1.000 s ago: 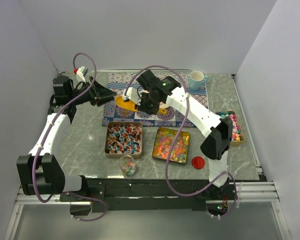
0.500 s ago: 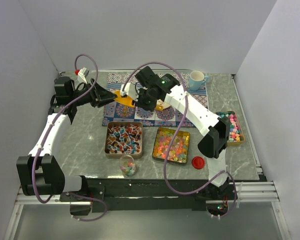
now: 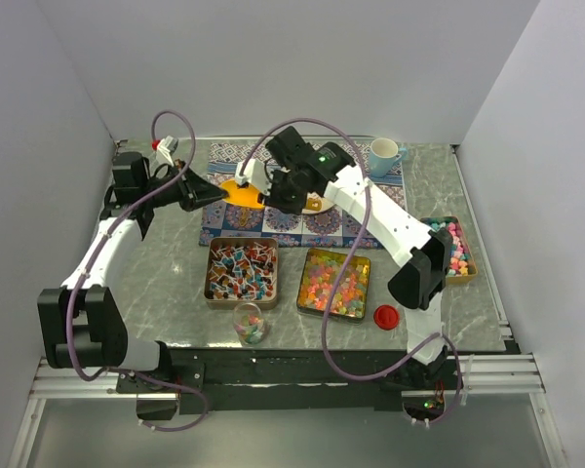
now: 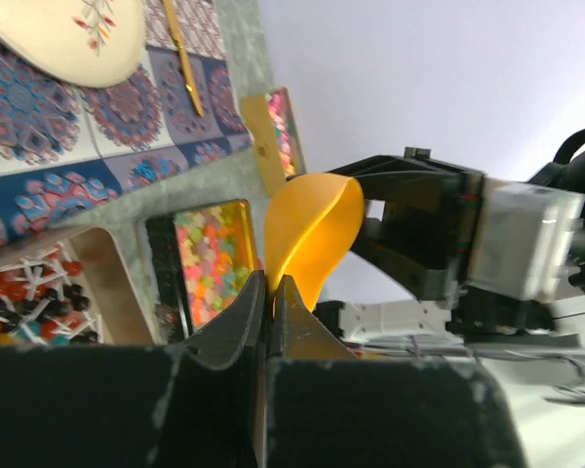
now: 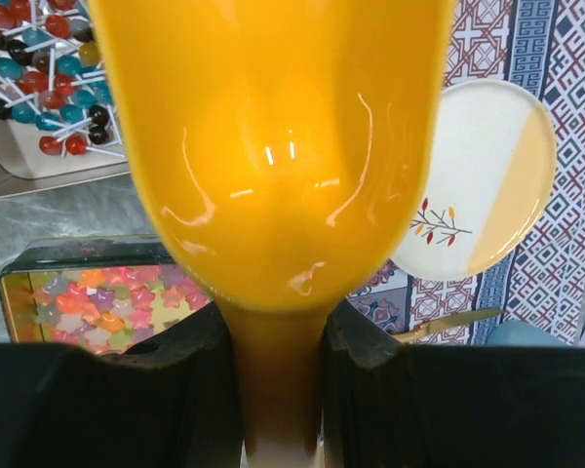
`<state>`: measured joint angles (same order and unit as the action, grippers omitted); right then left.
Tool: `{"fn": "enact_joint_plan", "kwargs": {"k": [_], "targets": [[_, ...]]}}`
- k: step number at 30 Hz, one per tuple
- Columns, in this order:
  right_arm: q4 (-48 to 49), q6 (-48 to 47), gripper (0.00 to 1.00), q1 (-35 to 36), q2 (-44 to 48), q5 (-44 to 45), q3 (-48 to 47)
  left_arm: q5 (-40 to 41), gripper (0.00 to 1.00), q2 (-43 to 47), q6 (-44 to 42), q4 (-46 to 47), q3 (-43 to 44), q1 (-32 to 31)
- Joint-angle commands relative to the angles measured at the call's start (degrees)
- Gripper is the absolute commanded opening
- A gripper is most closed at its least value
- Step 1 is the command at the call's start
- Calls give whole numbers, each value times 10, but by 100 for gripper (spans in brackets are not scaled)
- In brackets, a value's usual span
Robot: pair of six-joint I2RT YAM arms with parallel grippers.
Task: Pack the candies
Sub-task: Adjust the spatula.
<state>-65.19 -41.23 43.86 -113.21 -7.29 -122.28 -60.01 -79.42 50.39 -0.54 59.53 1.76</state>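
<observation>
An empty orange scoop (image 3: 239, 191) hangs above the patterned mat, held from both ends. My right gripper (image 3: 265, 191) is shut on its handle (image 5: 273, 390), with the bowl (image 5: 273, 146) filling the right wrist view. My left gripper (image 3: 217, 190) is shut on the thin front rim of the scoop (image 4: 312, 229), its jaws (image 4: 271, 283) pressed together on the edge. The candies (image 3: 333, 283), small glossy pink, orange, yellow and green pieces, fill a gold tray in front of the mat and also show as candies (image 5: 88, 302) and candies (image 4: 210, 273).
A tray of lollipops (image 3: 241, 270) lies left of the candy tray, and another tray of sweets (image 3: 455, 249) sits at the far right. A small glass (image 3: 250, 324) with sweets and a red lid (image 3: 385, 315) stand near the front edge. On the mat (image 3: 234, 222) are a plate (image 5: 478, 185) and a mug (image 3: 382, 156).
My left gripper has closed on the scoop's front rim. The right arm has carried the scoop a little left and back toward it.
</observation>
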Motion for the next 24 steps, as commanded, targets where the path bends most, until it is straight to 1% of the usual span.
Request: {"fn": "enact_joint_plan", "kwargs": {"k": [1, 2, 3, 4, 5, 11, 19, 24], "targets": [[22, -2, 20, -3, 83, -86, 11, -63, 1, -6, 45, 115, -34, -4], [22, 0, 33, -7, 90, -105, 26, -65, 1, -8, 49, 117, -39, -3], [19, 4, 38, -12, 104, -117, 31, -65, 1, -10, 47, 112, -41, -3], [16, 6, 49, -25, 111, -131, 35, -67, 1, -12, 43, 110, -42, -3], [19, 12, 54, -32, 118, -155, 47, -71, 1, -14, 49, 123, -43, -3], [21, 12, 56, -72, 138, -194, 67, -76, 1, -31, 78, 146, -46, -2], [42, 1, 56, -73, 146, -200, 101, -85, 1, -45, 117, 168, -49, 2], [45, -6, 56, -73, 135, -203, 101, -88, 1, -55, 136, 186, -51, 2]]}}
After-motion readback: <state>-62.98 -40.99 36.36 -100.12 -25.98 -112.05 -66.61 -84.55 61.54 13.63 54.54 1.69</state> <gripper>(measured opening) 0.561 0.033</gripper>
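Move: My right hand still grips the spatula at the neck; the spatula's middle is roughly 3 cm to its left and about 1 cm up, and its handle runs off to the right. My left hand already pinches the bowl's rim, the spatula's middle some 10 cm to its right and 3 cm lower. About 20 cm below my right hand, the lollipop tray lies 13 cm left and 4 cm back, the gummy tray 10 cm right and 6 cm back, the plate 19 cm ahead and 4 cm right. I open my right fingers off the spatula's neck and draw that hand up about 6 cm while easing some 3 cm back and 3 cm right along the handle, tilting about 15 degrees so the fingers point more leftward; then I let it sink a little over the handle. My left hand keeps its pinch on the bowl rim, sinking about 2 cm and tilting slightly. ##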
